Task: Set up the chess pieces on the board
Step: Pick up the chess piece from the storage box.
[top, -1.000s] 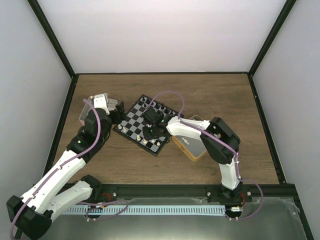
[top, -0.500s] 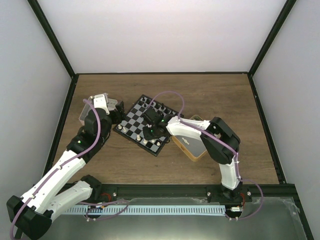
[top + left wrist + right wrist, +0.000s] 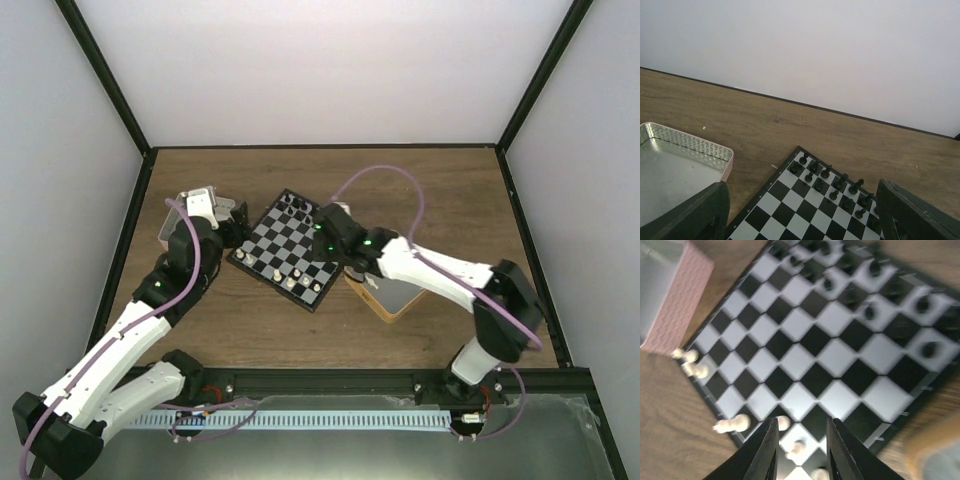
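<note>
The board (image 3: 284, 243) lies left of the table's centre, black pieces (image 3: 292, 205) crowding its far corner. A few cream-white chess pieces (image 3: 290, 283) stand along its near edge. From above, the right wrist view takes in the board (image 3: 805, 365) and blurred white pieces (image 3: 732, 424) by its edge. My right gripper (image 3: 801, 452) hovers over them, open, with nothing held; in the top view the right gripper (image 3: 330, 235) is above the board's right side. My left gripper (image 3: 800, 222) stands wide open and empty at the board's left corner (image 3: 790, 210), facing the black pieces (image 3: 832, 182).
A silver tin with a pink rim (image 3: 727, 160) sits left of the board, partly under my left arm (image 3: 180, 255). A tan tin (image 3: 385, 300) lies right of the board under my right arm. Black frame rails edge the table.
My right gripper has opened and drawn back and up from the board's near edge toward its right side; the right elbow swung right. The left arm has not moved.
</note>
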Controlling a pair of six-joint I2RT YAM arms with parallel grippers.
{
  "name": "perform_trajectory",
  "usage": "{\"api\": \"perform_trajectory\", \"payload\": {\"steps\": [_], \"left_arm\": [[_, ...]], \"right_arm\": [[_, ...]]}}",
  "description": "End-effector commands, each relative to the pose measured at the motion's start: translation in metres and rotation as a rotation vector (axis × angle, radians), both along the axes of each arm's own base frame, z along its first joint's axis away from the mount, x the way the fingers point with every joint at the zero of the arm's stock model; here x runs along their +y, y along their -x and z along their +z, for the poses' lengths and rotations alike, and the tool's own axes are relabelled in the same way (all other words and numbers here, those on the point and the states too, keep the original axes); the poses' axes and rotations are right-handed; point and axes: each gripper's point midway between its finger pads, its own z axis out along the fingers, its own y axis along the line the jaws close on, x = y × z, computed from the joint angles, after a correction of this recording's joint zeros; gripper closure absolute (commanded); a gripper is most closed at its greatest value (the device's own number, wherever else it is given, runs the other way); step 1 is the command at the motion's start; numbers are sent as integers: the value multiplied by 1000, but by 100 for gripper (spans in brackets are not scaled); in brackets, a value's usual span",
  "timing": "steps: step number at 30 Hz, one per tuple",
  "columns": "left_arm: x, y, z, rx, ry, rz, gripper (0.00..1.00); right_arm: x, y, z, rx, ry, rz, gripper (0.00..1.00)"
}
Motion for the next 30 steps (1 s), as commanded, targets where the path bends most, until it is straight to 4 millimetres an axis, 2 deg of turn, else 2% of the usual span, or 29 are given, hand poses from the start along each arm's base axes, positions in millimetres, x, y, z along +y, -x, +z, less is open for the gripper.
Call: {"api": "perform_trajectory", "payload": {"steps": [1, 5, 7, 10, 12, 15, 21, 30], "left_arm": [[1, 0, 1, -15, 11, 1, 18], [0, 0, 1, -14, 12, -4, 18], [-1, 0, 1, -13, 14, -7, 18], [-2, -1, 1, -13, 15, -10, 18], [-2, -1, 1, -13, 16, -11, 18], [-2, -1, 1, -14, 14, -10, 18], [1, 0, 2, -15, 8, -2, 18], [1, 0, 1, -12, 7, -1, 18]], "right_arm": [[-87, -13, -5, -32, 66, -314, 72], [-164, -9, -20, -1, 132, -512, 72], [-194, -4, -30, 12, 173, -584, 72], [-230, 1, -46, 44, 205, -685, 72], [-245, 1, -54, 55, 198, -739, 72], [-255, -5, -63, 55, 166, -788, 72], [-259, -18, -83, 87, 173, -858, 74], [-263, -19, -103, 119, 197, -895, 76]]}}
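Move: The right hand, empty, is above the near right part of the board. The white pawn standing by the storage box's far right wall is about 27 cm to its right, 2 cm ahead and 13 cm below. Of that pawn, a loose white piece lies some 8 cm left and 5 cm ahead, a lying pair 11 cm left and 7 cm back, and the corner pieces 4 cm right and 4 cm back. From the left hand the pawn lies roughly 47 cm right, 1 cm ahead and 27 cm down. Rightwards, the right hand swings fast off the board to the storage box, about 26 cm, sinking some 11 cm on the way; the last few centimetres are almost straight down towards the white pawn by the far right wall. The wrist turns roughly 45 degrees clockwise and tips the fingers somewhat steeper, their narrow gap staying open and stopping just short of the pawn. ##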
